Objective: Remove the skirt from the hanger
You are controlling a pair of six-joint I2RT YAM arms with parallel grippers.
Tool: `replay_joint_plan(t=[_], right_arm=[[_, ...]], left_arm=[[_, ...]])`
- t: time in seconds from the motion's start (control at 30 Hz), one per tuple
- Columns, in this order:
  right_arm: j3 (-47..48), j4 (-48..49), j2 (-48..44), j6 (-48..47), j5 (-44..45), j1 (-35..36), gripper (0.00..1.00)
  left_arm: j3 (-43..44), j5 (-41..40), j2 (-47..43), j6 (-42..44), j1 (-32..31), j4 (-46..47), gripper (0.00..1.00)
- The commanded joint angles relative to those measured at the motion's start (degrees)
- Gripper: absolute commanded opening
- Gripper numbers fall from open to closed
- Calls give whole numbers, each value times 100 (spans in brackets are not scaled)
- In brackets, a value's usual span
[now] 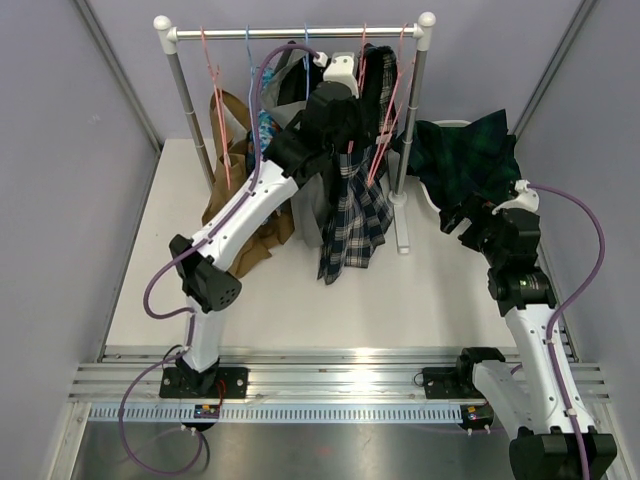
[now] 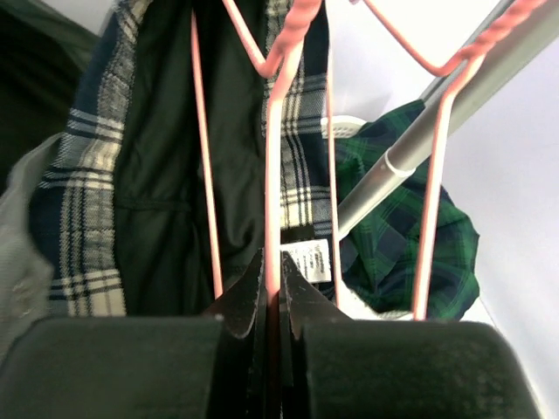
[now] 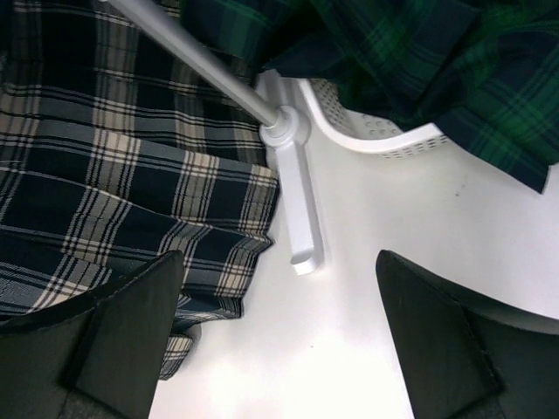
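Observation:
A navy and cream plaid skirt [image 1: 355, 215] hangs from a pink wire hanger [image 1: 378, 150] on the rack, its hem reaching the table. My left gripper [image 1: 348, 150] is up at the rack. In the left wrist view its jaws [image 2: 273, 284] are shut on a pink hanger wire [image 2: 273, 175], with the skirt [image 2: 87, 218] and its dark lining right behind. My right gripper [image 1: 462, 218] hovers open to the right of the rack's post, above the table. In the right wrist view the open fingers [image 3: 279, 332] hold nothing, and the skirt's hem [image 3: 105, 175] lies to the left.
The white rack [image 1: 300, 32] carries more pink and blue hangers, a brown garment [image 1: 228, 180] and a grey one. Its right foot [image 3: 297, 209] rests on the table. A white basket [image 3: 376, 131] at the right holds a green plaid garment [image 1: 468, 155]. Purple walls close in both sides.

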Motion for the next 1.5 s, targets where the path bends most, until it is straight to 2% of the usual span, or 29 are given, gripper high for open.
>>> replay_joint_plan(t=[0.0, 0.17, 0.27, 0.43, 0.5, 0.87, 1.0, 1.23, 1.27, 1.3, 1.33, 1.37, 1.43, 1.47], right_arm=[[354, 537, -149, -89, -599, 17, 99], [863, 1056, 211, 140, -1853, 69, 99], [1346, 1162, 413, 18, -1919, 542, 100], [2454, 503, 905, -633, -717, 2280, 100], [2612, 476, 976, -642, -495, 2625, 100], [2763, 380, 1688, -774, 1359, 4900, 99], [2631, 599, 1987, -748, 1843, 5263, 99], [2560, 1004, 2488, -897, 2580, 5290, 99], [2569, 1047, 2532, -923, 2660, 5290, 97], [2552, 1056, 2567, -950, 2722, 5290, 74], [2517, 1100, 2620, -959, 2696, 5290, 44], [2482, 1144, 2629, -950, 2670, 5299, 24], [2376, 1101, 2629, -810, 2600, 5334, 0], [2350, 1040, 2603, -783, 2617, 5456, 0]], left_arm=[[445, -423, -1014, 268, -73, 541, 0], [840, -826, -1314, 488, -249, 604, 0], [814, -932, -1447, 515, -328, 744, 0], [727, -1064, -1447, 436, -364, 771, 0], [700, -1117, -1429, 366, -390, 779, 0], [700, -1241, -1253, 190, -434, 982, 0], [665, -1214, -1253, 49, -434, 955, 0], [270, -1223, -1525, -127, -469, 973, 0], [217, -1223, -1639, -153, -469, 1025, 0], [138, -1223, -1684, -162, -469, 1052, 0], [33, -1232, -1727, -171, -469, 1087, 0], [-3, -1232, -1771, -153, -469, 1139, 0], [75, -1258, -1746, -101, -469, 1140, 0], [128, -1275, -1719, -40, -469, 1131, 0]])
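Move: The left hand is shut on the pink hanger of the plaid skirt. The skirt's middle lies about 12 cm below and 2 cm ahead of this hand, straight under it, and the rail some 9 cm ahead and 15 cm up. From the open right hand the skirt's middle is roughly 23 cm left, 8 cm ahead and 3 cm higher. The rail's foot stands about 15 cm ahead, 6 cm left; the basket 25 cm ahead, 6 cm right, both far below. Up, back and a little left, the left hand carries the hanger about 10 cm higher, then holds it nearly still. The right hand swings some 27 cm left to the skirt, rising about 17 cm and sinking 10 again while turning roughly 35 degrees counter-clockwise; after easing forward, its wide-open fingers close and pinch the skirt cloth below the left hand. ##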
